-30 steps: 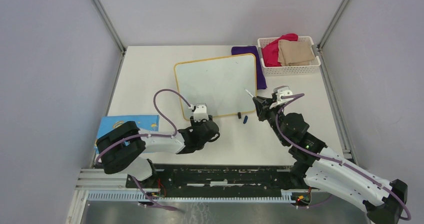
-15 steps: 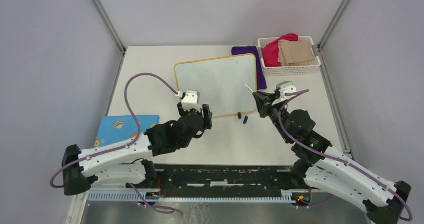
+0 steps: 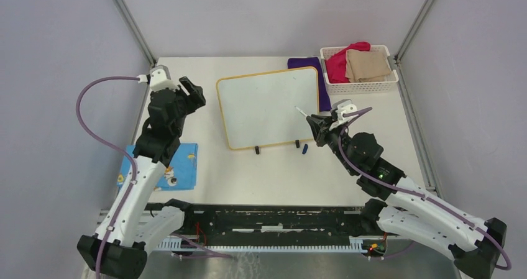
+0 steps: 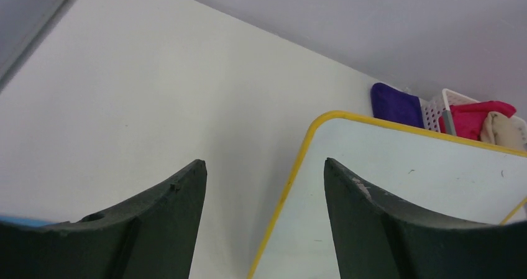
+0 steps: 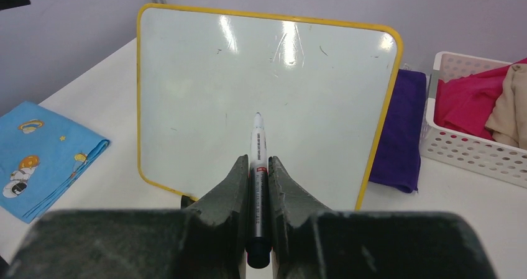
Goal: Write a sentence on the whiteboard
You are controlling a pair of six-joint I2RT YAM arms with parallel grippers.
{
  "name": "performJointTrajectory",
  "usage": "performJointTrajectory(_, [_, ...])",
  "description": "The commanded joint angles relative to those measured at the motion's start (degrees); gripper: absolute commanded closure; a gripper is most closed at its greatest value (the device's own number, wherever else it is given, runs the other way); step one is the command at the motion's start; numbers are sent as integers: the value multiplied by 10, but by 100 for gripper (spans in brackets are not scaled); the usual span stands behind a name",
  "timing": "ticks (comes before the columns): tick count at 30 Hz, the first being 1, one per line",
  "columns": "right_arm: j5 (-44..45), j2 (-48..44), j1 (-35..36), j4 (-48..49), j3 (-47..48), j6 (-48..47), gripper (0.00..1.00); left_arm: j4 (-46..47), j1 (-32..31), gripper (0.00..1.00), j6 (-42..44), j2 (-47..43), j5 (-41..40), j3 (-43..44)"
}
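Observation:
The whiteboard [image 3: 267, 108] lies mid-table, white with a yellow frame and two black feet on its near edge. No sentence shows on it; the surface is blank apart from faint smudges. My right gripper [image 3: 314, 124] hovers over the board's near right part, shut on a white marker [image 5: 258, 143] whose tip points onto the whiteboard [image 5: 261, 86]. My left gripper [image 3: 194, 94] is raised beside the board's far left corner, open and empty. In the left wrist view the left gripper [image 4: 264, 170] straddles the frame of the whiteboard [image 4: 398, 186].
A small blue cap [image 3: 305, 149] lies just off the board's near edge. A purple cloth [image 3: 303, 63] and a white basket [image 3: 360, 85] of red and tan cloths sit at the back right. A blue printed cloth [image 3: 177, 164] lies at the near left.
My left arm swung from the board's near edge out to its far left corner, and its jaws widened. My right gripper moved the marker slightly left over the board.

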Motion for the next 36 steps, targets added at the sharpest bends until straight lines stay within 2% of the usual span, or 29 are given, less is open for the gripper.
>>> performJointTrajectory(1, [-7,14,2,48,13,-4,100,121,84,25,-92,32,201,-38])
performJointTrajectory(2, [-11,18,2,52,13,-1,100,155,110,25,-128,45,265,-48])
performJointTrajectory(4, [-18,24,2,48,20,2,100,230,147,25,-166,58,334,-63])
performJointTrajectory(7, [-17,26,2,44,25,6,100,266,162,23,-171,73,372,-47])
performJointTrajectory(11, [-14,20,2,50,21,12,100,259,161,20,-178,76,331,-24])
performJointTrajectory(12, [-15,19,2,54,18,14,100,259,160,17,-184,74,302,-25])
performJointTrajectory(13, [-16,17,2,57,15,17,100,260,156,6,-185,73,272,-26])
performJointTrajectory(14, [-17,17,2,57,15,19,100,258,147,1,-183,75,234,-28])
performJointTrajectory(17, [-20,19,2,55,18,21,100,250,103,0,-186,93,101,-35])
performJointTrajectory(21, [-18,20,2,53,23,19,100,195,81,0,-79,110,94,-5])
performJointTrajectory(23, [-18,22,2,54,25,20,100,159,81,0,-89,112,71,7])
performJointTrajectory(30, [-32,38,2,64,33,31,100,121,117,0,-152,74,54,-53])
performJointTrajectory(36, [-50,58,2,76,37,46,100,104,129,0,-146,84,129,-82])
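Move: The whiteboard's middle lies some 16 cm ahead of the right hand and 16 cm to its left, about 22 cm below; that hand already grips the marker. The blue cap stands roughly 1 cm ahead, 2 cm left and 28 cm below it, the purple cloth about 31 cm ahead and 1 cm right on the table. From the empty left hand the whiteboard's middle is about 8 cm ahead, 28 cm right and 23 cm lower. Keep the marker gripped and ease the right hand left by about 2 cm, high over the table, towards the whiteboard's middle without touching it. Meanwhile reach the left gripper forward some 6 cm in the air, rolling its left side down about 20 degrees. Open its fingers fully, then drift it left and down, and slightly back, beside the board. ##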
